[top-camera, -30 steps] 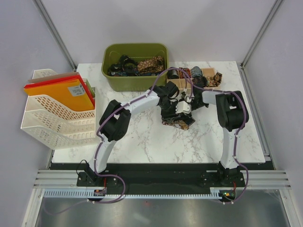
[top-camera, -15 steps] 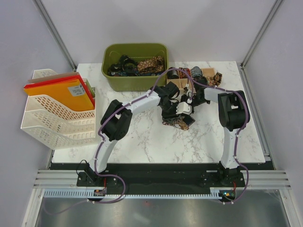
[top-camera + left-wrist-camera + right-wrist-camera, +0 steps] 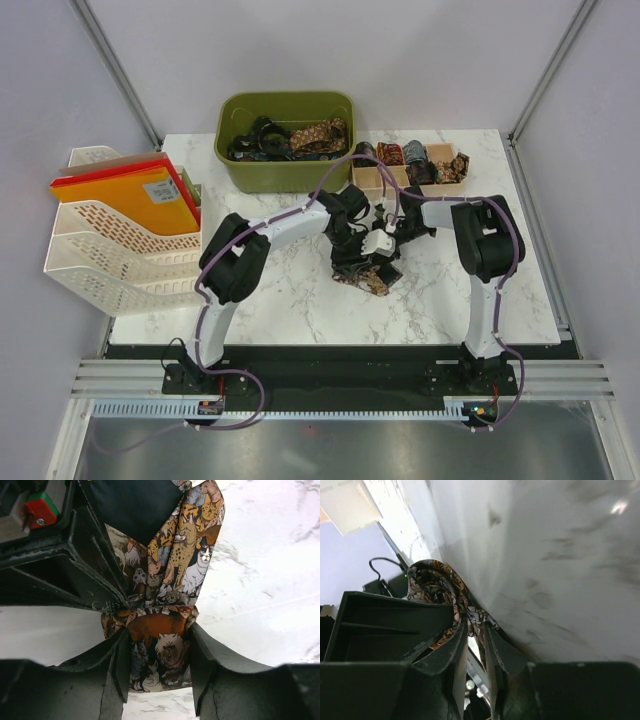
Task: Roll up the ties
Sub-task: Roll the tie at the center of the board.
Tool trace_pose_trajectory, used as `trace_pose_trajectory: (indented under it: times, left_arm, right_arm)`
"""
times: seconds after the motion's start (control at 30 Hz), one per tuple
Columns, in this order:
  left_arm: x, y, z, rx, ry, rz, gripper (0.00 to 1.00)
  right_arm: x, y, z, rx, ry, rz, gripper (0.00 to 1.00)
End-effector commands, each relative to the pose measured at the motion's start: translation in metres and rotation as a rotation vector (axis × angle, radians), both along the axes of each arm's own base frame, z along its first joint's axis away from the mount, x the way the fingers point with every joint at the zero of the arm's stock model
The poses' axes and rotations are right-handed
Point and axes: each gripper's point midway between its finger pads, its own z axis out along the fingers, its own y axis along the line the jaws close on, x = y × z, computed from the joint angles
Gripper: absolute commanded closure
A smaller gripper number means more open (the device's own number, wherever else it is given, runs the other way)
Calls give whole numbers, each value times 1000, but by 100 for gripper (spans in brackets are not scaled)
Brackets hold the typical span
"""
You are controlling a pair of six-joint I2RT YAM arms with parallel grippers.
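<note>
A tie (image 3: 370,279) with a brown and orange cat print lies bunched on the marble table between both arms. In the left wrist view my left gripper (image 3: 159,631) is shut on the tie (image 3: 185,560); the folded fabric fills the gap and presses against both fingers (image 3: 116,665). From above, the left gripper (image 3: 352,262) points down onto the bundle. My right gripper (image 3: 381,251) meets it from the right. In the right wrist view the right gripper (image 3: 475,622) stands almost closed, pinching a fold of the tie (image 3: 432,582) at its tips.
A green bin (image 3: 240,170) at the back holds several loose ties. To its right a wooden box (image 3: 372,178) with compartments holds rolled ties. A white stacked tray (image 3: 110,265) with orange folders stands at the left table edge.
Both grippers and the tie bundle have shifted a little toward the near side and left, uncovering the wooden box. The right gripper's jaws have narrowed slightly.
</note>
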Motion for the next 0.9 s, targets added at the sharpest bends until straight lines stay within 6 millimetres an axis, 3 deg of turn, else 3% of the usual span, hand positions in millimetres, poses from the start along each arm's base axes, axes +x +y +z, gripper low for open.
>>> trace_pose_trajectory:
  times: [0.0,0.17,0.33,0.5,0.67,0.8,0.87]
  left_arm:
    - [-59,63,-52,272,226,11,86]
    - [-55,66,-60,266,251,17,87]
    - [-49,63,-59,242,254,24,89]
    - [-46,63,-58,234,252,36,90]
    - [-45,63,-55,216,248,42,90]
    - [-45,64,-55,216,244,46,91]
    - [-43,64,-55,214,238,52,91]
  right_arm:
    - [-16,-6,-33,-135,-13,47,72]
    - [16,-21,0,-84,-166,63,73]
    - [12,-25,30,-50,-213,78,72]
    - [0,-21,35,-9,-180,59,72]
    - [-8,-31,34,-51,-239,75,72]
    - [16,-42,54,-99,-446,14,69]
    - [14,-38,59,-57,-431,4,67]
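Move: Pinched in the left fingers, the rolled end of the tie sits right at that hand, about 1 cm below its grip point. From the right hand that roll is roughly 3 cm back and 4 cm to the left. The dark lining of the tail lies about 8 cm right of the left hand, 1 cm back and 3 cm lower; the compartment tray stands some 18 cm ahead of the right hand and 9 cm to its right. Coming off the tie's far edge beside the roll, the right hand first eases back about 1 cm, then swings right and up, ending some 4 cm to the right and 3 cm higher. Its nearly shut fingers tip upward by about 15 degrees. Still pinching the roll, the left hand draws it about 1.5 cm back and left, then holds there while tilting a few degrees. ##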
